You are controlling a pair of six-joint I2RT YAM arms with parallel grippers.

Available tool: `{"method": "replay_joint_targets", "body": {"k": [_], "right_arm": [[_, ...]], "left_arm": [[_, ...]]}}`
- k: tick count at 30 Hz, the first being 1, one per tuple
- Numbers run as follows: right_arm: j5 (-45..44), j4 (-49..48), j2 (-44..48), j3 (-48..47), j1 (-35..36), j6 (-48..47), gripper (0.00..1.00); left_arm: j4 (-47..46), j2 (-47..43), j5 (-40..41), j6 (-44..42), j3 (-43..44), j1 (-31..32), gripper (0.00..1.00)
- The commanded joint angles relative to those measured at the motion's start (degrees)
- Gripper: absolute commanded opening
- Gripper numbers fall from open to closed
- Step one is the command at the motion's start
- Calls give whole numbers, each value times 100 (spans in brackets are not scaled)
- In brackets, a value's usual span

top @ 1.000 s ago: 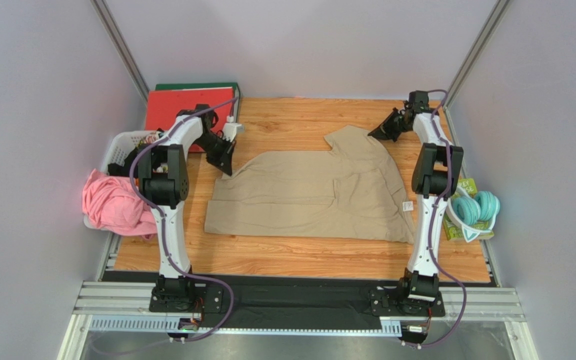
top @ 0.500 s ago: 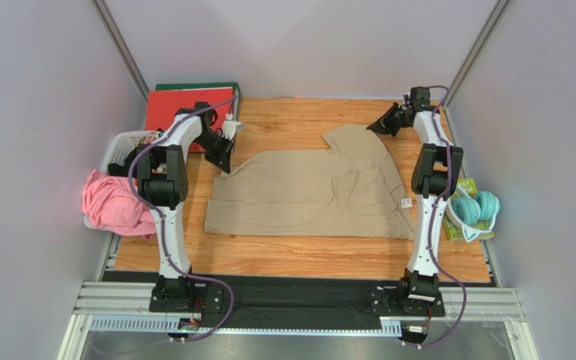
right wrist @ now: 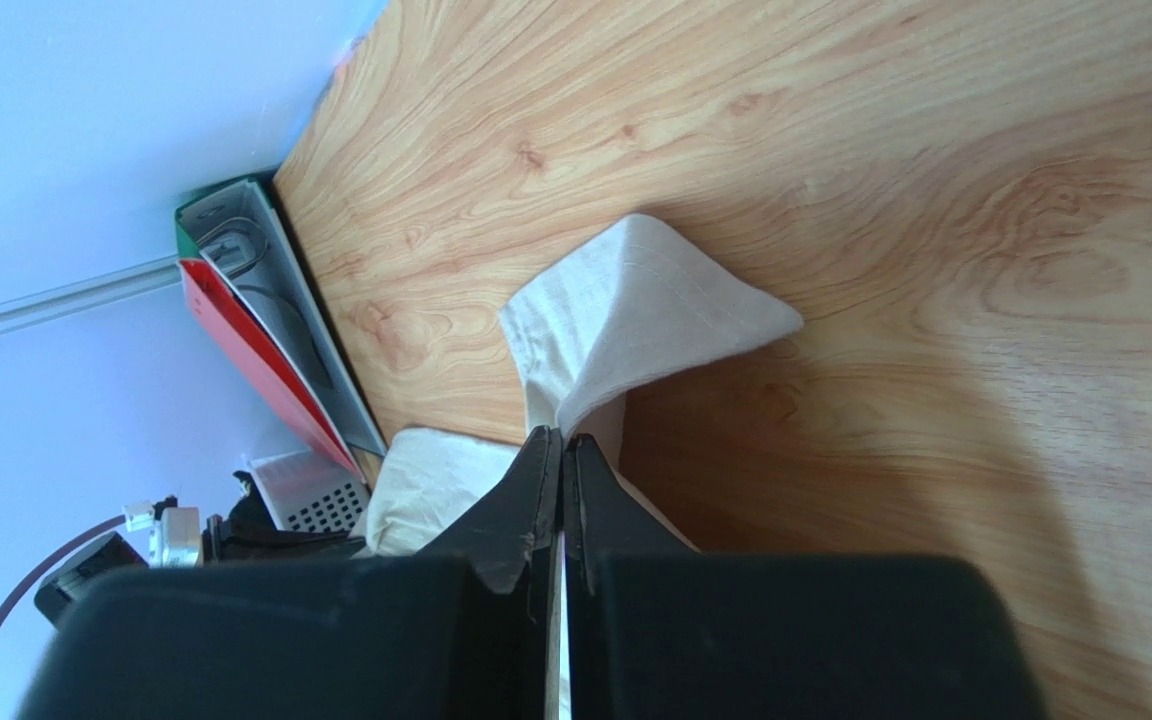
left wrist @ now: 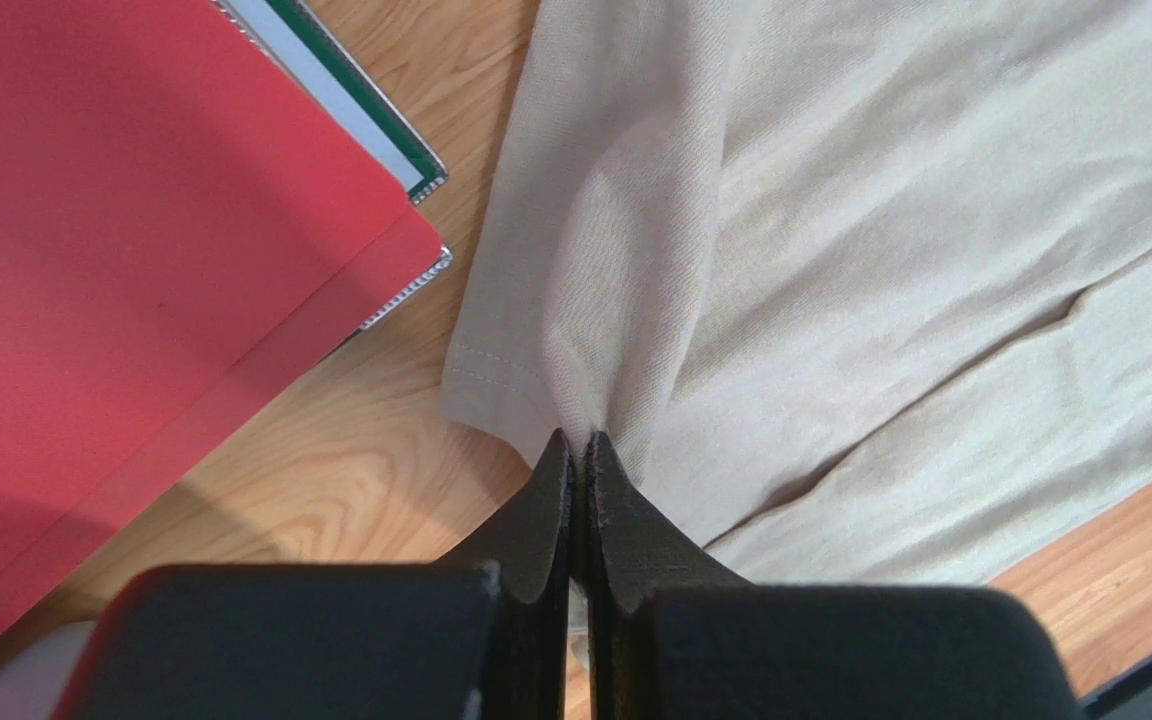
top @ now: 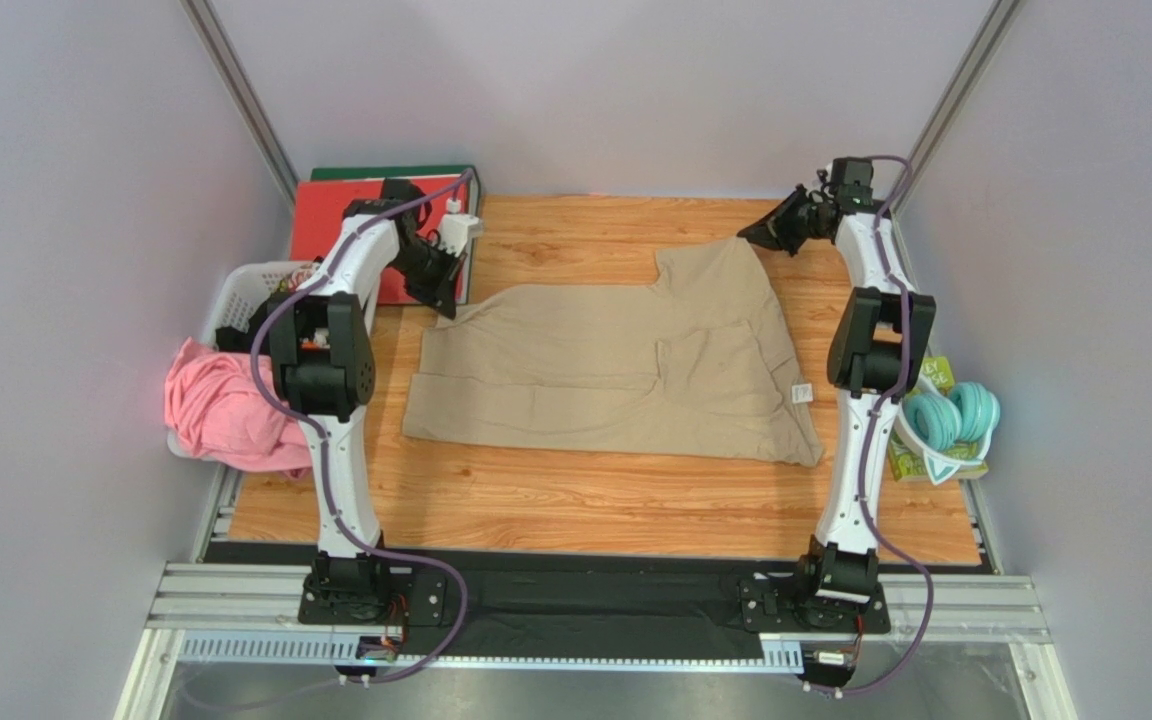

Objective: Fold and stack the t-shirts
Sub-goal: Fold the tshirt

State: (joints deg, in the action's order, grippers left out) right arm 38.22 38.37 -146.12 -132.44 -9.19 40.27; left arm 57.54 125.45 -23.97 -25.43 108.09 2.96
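Note:
A plain tan t-shirt (top: 612, 360) lies spread across the middle of the wooden table, a small white label (top: 802, 393) at its right seam. My left gripper (top: 444, 300) is shut on the shirt's far left corner; the left wrist view shows the cloth (left wrist: 778, 240) pinched into a ridge at my left gripper (left wrist: 579, 441). My right gripper (top: 757, 237) is shut on the shirt's far right corner. In the right wrist view a fold of the cloth (right wrist: 642, 315) rises from my right gripper (right wrist: 561, 437).
A red folder (top: 357, 218) on a green one lies at the far left corner. A white basket (top: 244, 293) with a pink garment (top: 222, 405) hanging over it stands left of the table. Teal headphones (top: 950, 413) sit at the right edge.
Both grippers have moved toward the far edge with their corners of the shirt. The shirt has slid away from me and its far edge is pulled straighter.

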Motion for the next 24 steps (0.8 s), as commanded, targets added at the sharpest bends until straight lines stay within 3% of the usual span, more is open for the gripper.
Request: {"method": "replay_joint_targets", "body": {"k": [1, 5, 9, 20, 24], "right_arm": [[230, -225, 304, -115, -39, 156, 0], [230, -216, 269, -10, -39, 156, 0], [213, -225, 225, 113, -39, 104, 0], [204, -233, 111, 245, -30, 25, 0], [204, -242, 75, 263, -30, 16, 0]], "left_arm": [[-182, -302, 138, 3, -42, -76, 1], [-304, -240, 252, -41, -315, -103, 5], [-401, -100, 313, -6, -421, -112, 19], [-393, 287, 129, 214, 45, -112, 22], [-384, 296, 85, 214, 36, -112, 36]]}}
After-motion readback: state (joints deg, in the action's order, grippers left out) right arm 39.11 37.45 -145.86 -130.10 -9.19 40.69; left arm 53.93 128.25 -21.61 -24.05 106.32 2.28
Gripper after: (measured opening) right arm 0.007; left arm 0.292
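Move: Both hands already pinch the far side of the t-shirt. From the left hand, the t-shirt's middle lies about 27 cm to the right, 10 cm back and 5 cm down; the red folder is some 12 cm ahead and 12 cm left, the laundry basket 28 cm left and 8 cm back. From the right hand, the t-shirt's middle is some 22 cm back, 22 cm left and 8 cm lower, and the white tag about 25 cm back, 10 cm right. The left fingers let go of the t-shirt's far left edge, opening to under a third of their range with the cloth still between them, while that hand sinks about 3 cm towards the table and eases some 1 cm left. The right hand keeps its shut pinch near the far right sleeve and all but stays in place, settling by about 1 cm. ##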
